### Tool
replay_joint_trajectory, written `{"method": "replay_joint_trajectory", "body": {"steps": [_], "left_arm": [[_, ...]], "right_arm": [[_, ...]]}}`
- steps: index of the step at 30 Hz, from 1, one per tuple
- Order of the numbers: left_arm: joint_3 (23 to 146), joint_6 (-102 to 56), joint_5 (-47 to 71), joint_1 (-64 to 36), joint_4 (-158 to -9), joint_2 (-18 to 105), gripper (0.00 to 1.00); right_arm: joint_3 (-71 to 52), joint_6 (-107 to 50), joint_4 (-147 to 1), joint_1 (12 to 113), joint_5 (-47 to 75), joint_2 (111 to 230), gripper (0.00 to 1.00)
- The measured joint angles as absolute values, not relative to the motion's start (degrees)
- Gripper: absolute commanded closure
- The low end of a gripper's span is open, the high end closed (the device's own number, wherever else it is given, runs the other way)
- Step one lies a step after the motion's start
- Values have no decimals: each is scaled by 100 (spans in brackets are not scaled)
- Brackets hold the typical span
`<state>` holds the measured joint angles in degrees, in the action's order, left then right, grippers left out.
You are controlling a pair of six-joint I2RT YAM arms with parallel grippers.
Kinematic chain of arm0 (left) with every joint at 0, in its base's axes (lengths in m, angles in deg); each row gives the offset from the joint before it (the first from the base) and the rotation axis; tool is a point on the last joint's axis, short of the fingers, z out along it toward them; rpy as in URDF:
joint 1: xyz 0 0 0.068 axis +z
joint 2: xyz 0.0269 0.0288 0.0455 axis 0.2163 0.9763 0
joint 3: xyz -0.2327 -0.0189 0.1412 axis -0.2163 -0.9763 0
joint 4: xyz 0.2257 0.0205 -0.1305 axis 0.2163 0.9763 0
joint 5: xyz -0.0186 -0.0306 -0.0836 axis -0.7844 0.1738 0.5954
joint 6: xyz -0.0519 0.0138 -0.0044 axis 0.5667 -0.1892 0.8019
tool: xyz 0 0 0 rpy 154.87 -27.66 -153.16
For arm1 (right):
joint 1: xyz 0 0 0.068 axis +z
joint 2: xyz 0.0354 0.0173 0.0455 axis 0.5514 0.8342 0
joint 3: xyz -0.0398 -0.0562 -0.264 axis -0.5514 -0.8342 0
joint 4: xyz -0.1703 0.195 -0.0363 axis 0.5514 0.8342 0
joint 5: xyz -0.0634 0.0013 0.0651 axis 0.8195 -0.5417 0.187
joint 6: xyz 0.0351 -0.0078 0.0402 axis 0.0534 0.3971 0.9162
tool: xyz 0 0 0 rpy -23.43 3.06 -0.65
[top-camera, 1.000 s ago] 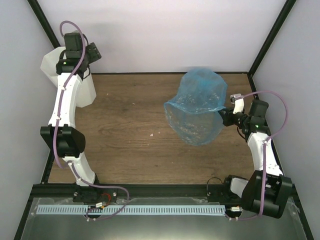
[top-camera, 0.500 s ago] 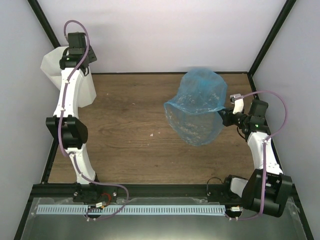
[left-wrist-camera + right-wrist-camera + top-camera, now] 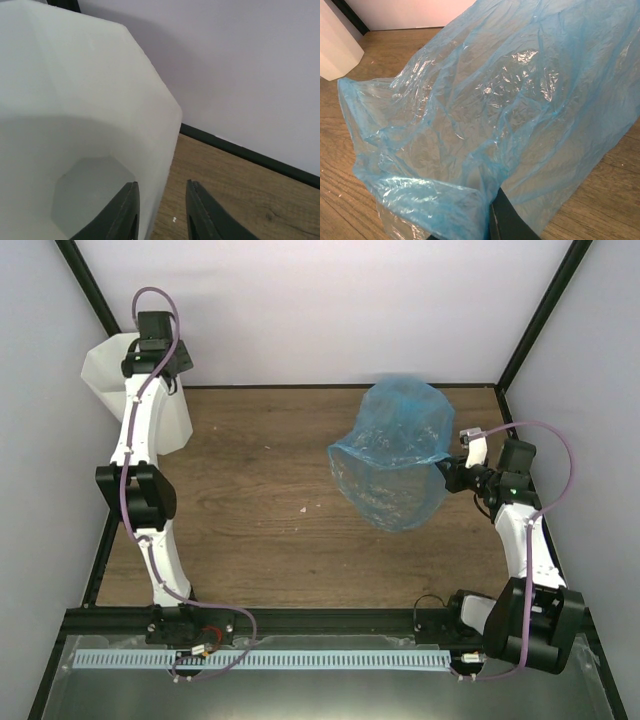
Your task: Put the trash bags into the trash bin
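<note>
The white faceted trash bin [image 3: 104, 368] stands at the back left corner and fills the left wrist view [image 3: 75, 100]. My left gripper [image 3: 152, 358] is open at its rim: in the left wrist view [image 3: 160, 205] one finger is inside the bin and the other outside, with the bin wall between them. The light-blue trash bag [image 3: 392, 455] hangs open above the table's right side. My right gripper [image 3: 447, 468] is shut on the bag's edge. In the right wrist view the bag [image 3: 510, 100] covers most of that gripper [image 3: 487, 212].
The wooden table [image 3: 260, 510] is framed by black posts and white walls close on all sides. The bin's lower corner shows far left in the right wrist view [image 3: 335, 50]. A small white speck [image 3: 303, 508] lies mid-table.
My left arm has straightened and its wrist has turned and shifted slightly over the bin's rim. The right arm and bag have not moved.
</note>
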<state>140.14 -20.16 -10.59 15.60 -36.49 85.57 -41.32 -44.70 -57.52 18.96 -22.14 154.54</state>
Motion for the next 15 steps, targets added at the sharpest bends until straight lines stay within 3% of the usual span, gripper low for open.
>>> {"method": "replay_joint_trajectory", "body": {"steps": [10, 15], "left_arm": [[14038, -2064, -611, 1571, -3629, 8557, 91], [13909, -2040, -281, 1482, -3649, 8507, 94]], "right_arm": [[-4132, -4487, -5750, 1896, -2214, 15480, 96], [-4132, -4487, -5750, 1896, -2216, 15528, 97]]}}
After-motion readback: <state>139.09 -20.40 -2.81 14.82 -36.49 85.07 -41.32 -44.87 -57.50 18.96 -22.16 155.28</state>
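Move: The right rim of the trash bin already stands between the left hand's parted fingers, only about 1 cm to the left and 1 cm below, and level ahead. The middle of the bin lies some 10 cm to that hand's left, level ahead and roughly 14 cm below. From the right hand, which holds the blue bag, that rim is about 24 cm ahead, 60 cm to the left and 10 cm higher. Rightward, slowly at first and then faster, the left hand draws the bin's right rim along by about 3 cm, its fingers closing from roughly a third open to nearly shut and pinching the bin's thin wall. The wrist swings a little clockwise, some 5 degrees. ##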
